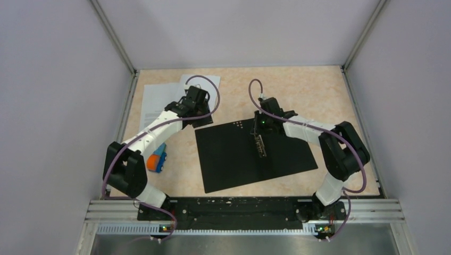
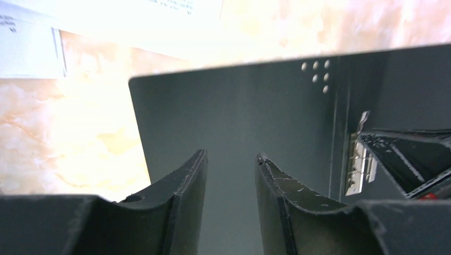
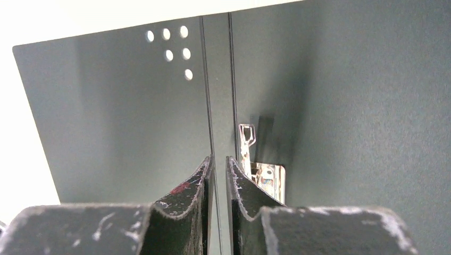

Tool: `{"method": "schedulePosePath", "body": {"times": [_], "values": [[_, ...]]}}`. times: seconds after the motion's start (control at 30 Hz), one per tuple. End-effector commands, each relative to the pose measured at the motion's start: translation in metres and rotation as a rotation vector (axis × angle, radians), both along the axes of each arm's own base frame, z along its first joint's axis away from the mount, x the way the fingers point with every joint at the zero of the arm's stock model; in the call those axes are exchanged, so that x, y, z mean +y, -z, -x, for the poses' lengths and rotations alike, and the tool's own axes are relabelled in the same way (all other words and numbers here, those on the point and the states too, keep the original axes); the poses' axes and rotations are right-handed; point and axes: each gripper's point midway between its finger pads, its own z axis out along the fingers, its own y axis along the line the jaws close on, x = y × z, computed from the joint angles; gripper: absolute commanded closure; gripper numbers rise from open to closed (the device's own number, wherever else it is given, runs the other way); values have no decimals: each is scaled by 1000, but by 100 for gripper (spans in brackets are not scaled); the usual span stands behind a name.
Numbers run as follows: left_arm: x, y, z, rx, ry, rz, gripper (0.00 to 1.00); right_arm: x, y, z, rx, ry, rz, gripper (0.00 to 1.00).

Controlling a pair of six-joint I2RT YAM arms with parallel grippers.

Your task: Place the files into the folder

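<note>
The folder [image 1: 228, 154] lies open on the table, black inside up, with its metal spine clip [image 1: 260, 146] along the middle fold. The files [image 1: 159, 95] are white printed sheets at the back left, partly under my left arm. My left gripper [image 1: 199, 118] hovers over the folder's back left corner. In the left wrist view it [image 2: 231, 155] is open and empty above the black cover [image 2: 239, 106], with the files [image 2: 32, 53] beyond. My right gripper [image 3: 218, 158] hangs over the spine beside the clip [image 3: 266, 175], jaws nearly together, holding nothing.
A small orange-and-blue object [image 1: 156, 161] lies on the table left of the folder, near the left arm's elbow. Grey walls enclose the table on the left, back and right. A metal rail [image 1: 239, 210] runs along the near edge.
</note>
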Motion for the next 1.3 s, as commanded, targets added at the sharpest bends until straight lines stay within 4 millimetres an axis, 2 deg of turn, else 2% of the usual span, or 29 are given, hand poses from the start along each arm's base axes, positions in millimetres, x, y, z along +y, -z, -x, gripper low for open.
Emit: {"method": "schedulePosePath", "body": {"times": [0.0, 0.1, 0.23, 0.3, 0.37, 0.5, 0.6, 0.63, 0.7, 0.73, 0.83, 1.0, 1.27], "values": [[2, -46, -30, -111, -37, 92, 56, 7, -28, -31, -98, -8, -15, 84], [20, -58, -53, -172, -106, 89, 51, 15, -47, -39, -128, -16, -50, 75], [68, -63, -93, -236, -217, 38, 39, 36, -62, -54, -127, -31, -113, 44], [96, -60, -110, -250, -272, -2, 33, 48, -73, -69, -143, -36, -145, 32], [120, -55, -125, -270, -304, -27, 26, 59, -78, -83, -153, -37, -167, 25], [162, -36, -151, -242, -376, -37, 23, 80, -80, -113, -164, -39, -201, 20], [174, -13, -163, -184, -367, -17, 23, 95, -78, -135, -178, -33, -202, 20], [188, -8, -165, -165, -387, -19, 23, 99, -77, -142, -181, -32, -204, 20], [199, 2, -166, -132, -395, -21, 23, 111, -72, -152, -181, -38, -214, 20], [207, 6, -164, -117, -406, -18, 23, 116, -63, -156, -169, -41, -217, 20], [214, 20, -162, -78, -405, 39, 24, 136, -55, -164, -166, -62, -238, 20], [209, 39, -154, 11, -362, 204, 26, 166, -44, -169, -153, -95, -277, 21], [195, 65, -135, 87, -362, 293, 25, 179, -23, -169, -119, -106, -276, 23]]}}
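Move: The right file, the sheet lying on top, has its middle about 20 cm ahead of my left hand, 6 cm to its left and 12 cm below. The left file, partly under it, lies some 15 cm ahead and 24 cm left of that hand. From my right hand the right file is roughly 20 cm ahead, 32 cm left and 4 cm lower; the opened folder's middle is 8 cm back and 2 cm left, its clip 6 cm straight back. I leave the folder with both hands and go for the right file from either side. My left hand arcs left about 21 cm and forward some 14, rising first and then sinking, turning counter-clockwise and opening wider, to hover beside the sheet's near left corner. My right hand opens wide from nearly shut and swings forward and left, about 16 cm each way, up over the folder's far edge and down again by the file's right edge. ##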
